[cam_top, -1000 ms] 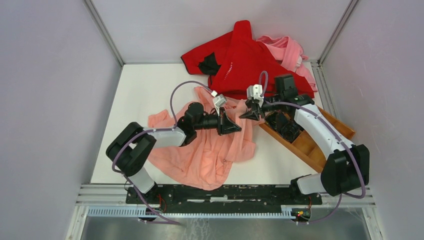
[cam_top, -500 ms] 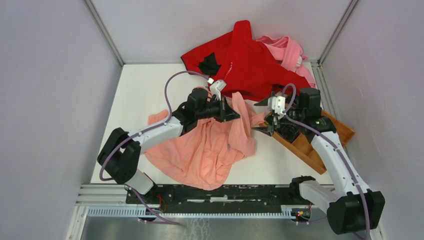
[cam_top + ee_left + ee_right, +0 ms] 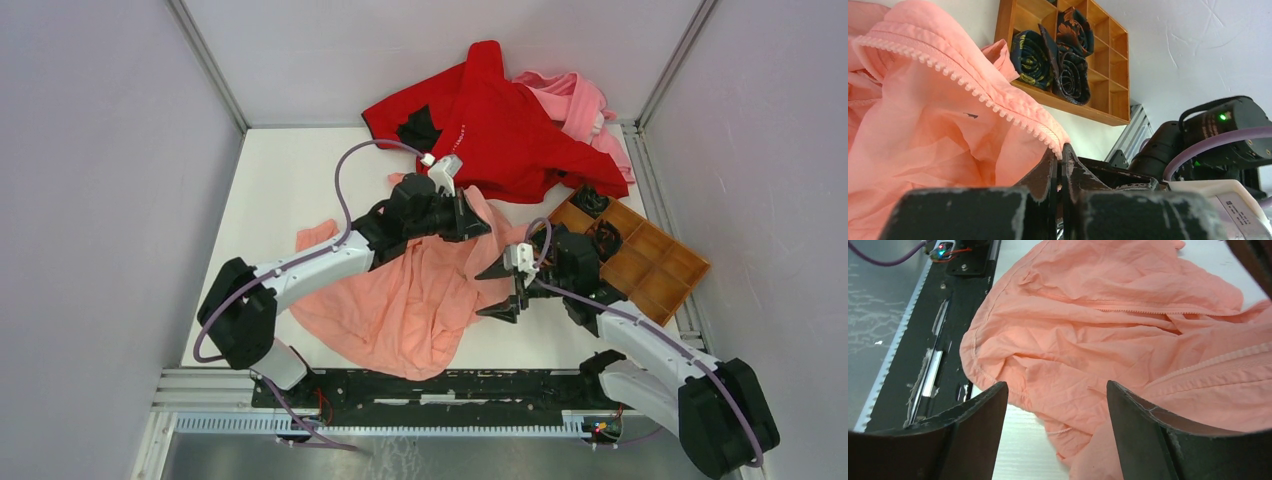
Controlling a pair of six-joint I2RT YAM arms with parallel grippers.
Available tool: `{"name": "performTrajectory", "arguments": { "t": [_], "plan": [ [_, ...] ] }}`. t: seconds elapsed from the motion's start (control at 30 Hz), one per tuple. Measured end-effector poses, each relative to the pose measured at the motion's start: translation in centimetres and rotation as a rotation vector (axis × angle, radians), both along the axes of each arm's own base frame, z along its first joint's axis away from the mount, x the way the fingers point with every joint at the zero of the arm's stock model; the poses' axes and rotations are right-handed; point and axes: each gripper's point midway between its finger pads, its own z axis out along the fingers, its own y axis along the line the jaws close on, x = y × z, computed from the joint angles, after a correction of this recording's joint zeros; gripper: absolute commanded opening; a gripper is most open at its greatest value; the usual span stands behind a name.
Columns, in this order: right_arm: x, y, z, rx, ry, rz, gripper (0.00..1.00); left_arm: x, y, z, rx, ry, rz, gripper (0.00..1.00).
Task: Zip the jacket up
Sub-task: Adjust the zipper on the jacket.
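Note:
The salmon-pink jacket (image 3: pixel 420 295) lies crumpled across the middle of the white table, open, its zipper teeth (image 3: pixel 973 92) running along a lifted edge. My left gripper (image 3: pixel 478 222) is shut on that zipper edge (image 3: pixel 1060 146), pinching the fabric at its end and holding it raised above the table. My right gripper (image 3: pixel 497 290) hangs open over the jacket's right border, near its hem (image 3: pixel 998 380), with nothing between its fingers (image 3: pixel 983 415). In the right wrist view the jacket (image 3: pixel 1108 340) fills most of the picture.
A bright red garment (image 3: pixel 500 125) and a paler pink one (image 3: pixel 575 100) lie at the back of the table. A wooden compartment tray (image 3: pixel 650 262) with rolled dark ties (image 3: pixel 1063 65) stands at the right. The arms' black base rail (image 3: pixel 440 385) runs along the near edge.
My right gripper has opened, let go of the jacket's edge and swung from beside the tray toward the near right of the jacket. My left gripper moved slightly back, still pinching the zipper edge.

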Motion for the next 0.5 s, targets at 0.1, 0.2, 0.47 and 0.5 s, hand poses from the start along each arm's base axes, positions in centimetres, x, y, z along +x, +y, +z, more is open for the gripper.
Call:
{"name": "performTrajectory", "arguments": {
  "t": [0.1,0.2,0.47,0.5],
  "plan": [
    [0.6,0.5,0.4,0.040,-0.007,-0.059,0.66,0.0,-0.1,-0.2,0.010,-0.001,0.018,0.02],
    [1.0,0.6,0.3,0.074,0.020,-0.129,0.62,0.3,0.1,0.0,0.011,-0.010,0.037,0.02],
    [2.3,0.9,-0.2,0.139,0.115,-0.291,0.60,0.4,0.4,2.1,-0.029,-0.036,0.066,0.02],
    [2.5,0.9,-0.4,0.141,0.133,-0.311,0.60,0.4,0.4,2.3,-0.035,-0.035,0.072,0.02]
  ]
}}
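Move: The zipper slider on the jacket's hanging front edge is roughly 4 cm ahead of the open right hand, 3 cm to its left and 3 cm below. The edge pinched by the left fingers lies about 12 cm ahead of the right hand, 1 cm right and 7 cm above; the wooden box is some 30 cm right, 5 cm ahead. From the left hand, the slider is about 8 cm back, 4 cm left and 10 cm below. The right hand eases forward about 2.5 cm and slightly left towards the slider on the hanging edge, swinging its left-pointing fingers some 20 degrees clockwise and tipping them up a little, while they close part-way but stay well open. The left hand keeps its pinch on the zipper edge, holding nearly still at first and then lifting it about 2 cm. ##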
